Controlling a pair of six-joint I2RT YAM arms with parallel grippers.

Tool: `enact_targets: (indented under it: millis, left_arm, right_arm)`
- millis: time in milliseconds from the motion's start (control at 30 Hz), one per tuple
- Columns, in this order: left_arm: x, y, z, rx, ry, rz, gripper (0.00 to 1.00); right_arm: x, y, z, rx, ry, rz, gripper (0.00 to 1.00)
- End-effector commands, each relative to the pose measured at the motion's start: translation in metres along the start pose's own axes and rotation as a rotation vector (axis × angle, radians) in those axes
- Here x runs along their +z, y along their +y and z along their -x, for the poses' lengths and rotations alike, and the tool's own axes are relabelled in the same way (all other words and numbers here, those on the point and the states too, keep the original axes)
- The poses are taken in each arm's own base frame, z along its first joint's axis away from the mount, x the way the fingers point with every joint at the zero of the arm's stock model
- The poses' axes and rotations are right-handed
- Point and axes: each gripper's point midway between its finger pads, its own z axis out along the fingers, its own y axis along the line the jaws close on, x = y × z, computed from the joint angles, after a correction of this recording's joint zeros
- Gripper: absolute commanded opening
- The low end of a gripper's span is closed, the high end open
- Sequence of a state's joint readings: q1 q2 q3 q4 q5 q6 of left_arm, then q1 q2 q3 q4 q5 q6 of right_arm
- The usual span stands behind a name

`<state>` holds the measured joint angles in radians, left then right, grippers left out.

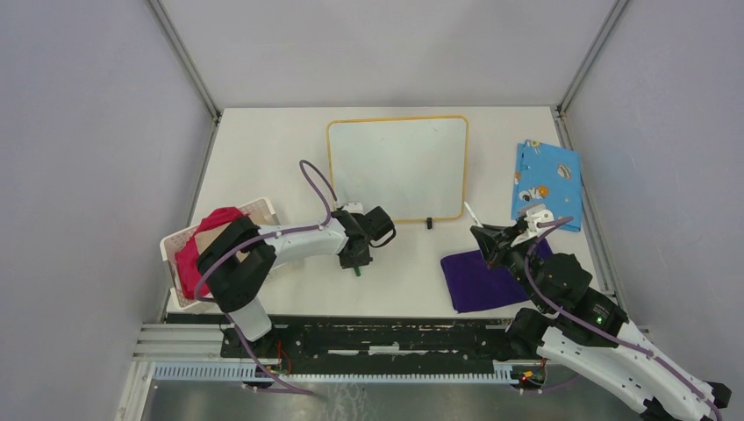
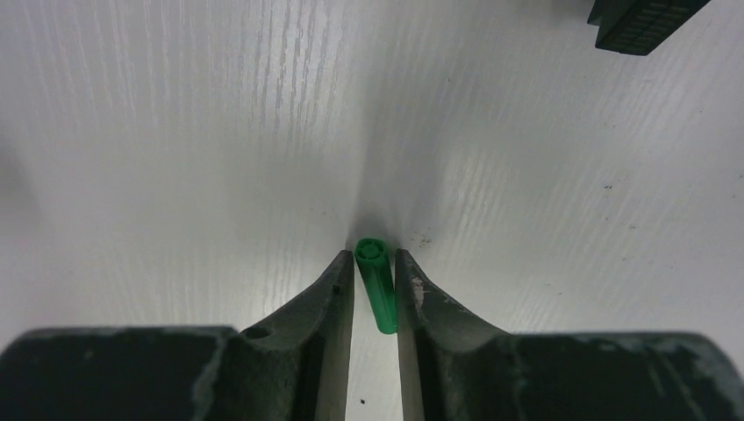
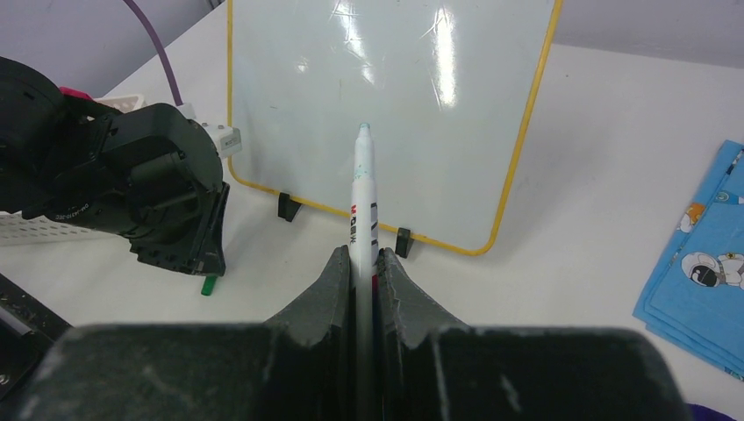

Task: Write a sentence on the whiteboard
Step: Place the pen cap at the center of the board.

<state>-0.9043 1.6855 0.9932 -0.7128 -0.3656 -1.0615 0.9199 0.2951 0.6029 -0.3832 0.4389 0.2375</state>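
The whiteboard (image 1: pixel 399 167) with its yellow rim lies at the back middle of the table, and in the right wrist view the whiteboard (image 3: pixel 377 105) is blank; no sentence shows on it. My right gripper (image 1: pixel 485 235) (image 3: pixel 366 259) is shut on a white marker (image 3: pixel 362 202), whose bare tip points at the board from just off its near right corner. My left gripper (image 1: pixel 357 261) (image 2: pixel 375 259) points down at the table in front of the board's near left corner. Its fingers stand tight on both sides of the green marker cap (image 2: pixel 377 289) (image 3: pixel 209 286).
A blue patterned cloth (image 1: pixel 547 184) lies at the right edge. A purple cloth (image 1: pixel 482 281) lies under my right arm. A white basket (image 1: pixel 171 246) with a red cloth (image 1: pixel 206 250) stands at the near left. Black feet (image 1: pixel 429 223) sit along the board's near edge.
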Motion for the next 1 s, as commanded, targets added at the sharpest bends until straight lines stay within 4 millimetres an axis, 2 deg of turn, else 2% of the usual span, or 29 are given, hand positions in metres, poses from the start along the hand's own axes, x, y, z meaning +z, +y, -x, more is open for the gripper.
enact_targets:
  millis: [0, 133, 367, 533, 633, 767, 867, 967]
  left_arm:
    - [0.001, 0.008, 0.009, 0.132, -0.02, 0.024, 0.31]
    - [-0.002, 0.003, 0.01, 0.142, -0.02, -0.002, 0.36]
    - [-0.011, -0.003, 0.007, 0.114, -0.006, -0.06, 0.52]
    - [-0.031, -0.011, 0.02, 0.082, -0.045, -0.12, 0.6]
    - [-0.052, -0.018, 0.035, 0.059, -0.086, -0.167, 0.66]
    - [-0.094, -0.026, 0.068, 0.015, -0.197, -0.253, 0.74]
    - [-0.139, -0.033, 0.097, -0.008, -0.328, -0.391, 0.78]
    - [-0.193, -0.031, 0.13, 0.0, -0.517, -0.534, 0.85]
  right_arm:
    - [-0.004, -0.008, 0.014, 0.016, -0.043, -0.039, 0.0]
    - [-0.003, -0.007, 0.013, 0.015, -0.04, -0.036, 0.0]
    - [-0.001, -0.005, 0.013, 0.013, -0.036, -0.034, 0.0]
    - [0.0, -0.004, 0.013, 0.015, -0.035, -0.029, 0.0]
    - [-0.001, -0.003, 0.016, 0.017, -0.039, -0.025, 0.0]
    - [-0.002, -0.003, 0.02, 0.01, -0.038, -0.022, 0.0]
    - [-0.003, -0.002, 0.025, -0.007, -0.04, -0.013, 0.0]
    - [-0.005, 0.004, 0.034, -0.036, -0.053, 0.025, 0.0]
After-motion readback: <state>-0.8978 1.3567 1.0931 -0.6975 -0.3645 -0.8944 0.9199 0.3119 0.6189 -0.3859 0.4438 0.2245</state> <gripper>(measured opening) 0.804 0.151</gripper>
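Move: The pen cap sits between the left fingertips, its middle about 1 cm back of the hand point and 1 cm lower, at the table. From this hand, the whiteboard's left foot is some 10 cm ahead and 3 cm right, its right foot 11 cm ahead and 17 cm right. From the raised right hand, the pen cap lies about 27 cm left, 3 cm ahead and 25 cm below. Letting go of the pen cap, the left fingers open wide and the hand rises some 13 cm clear. ##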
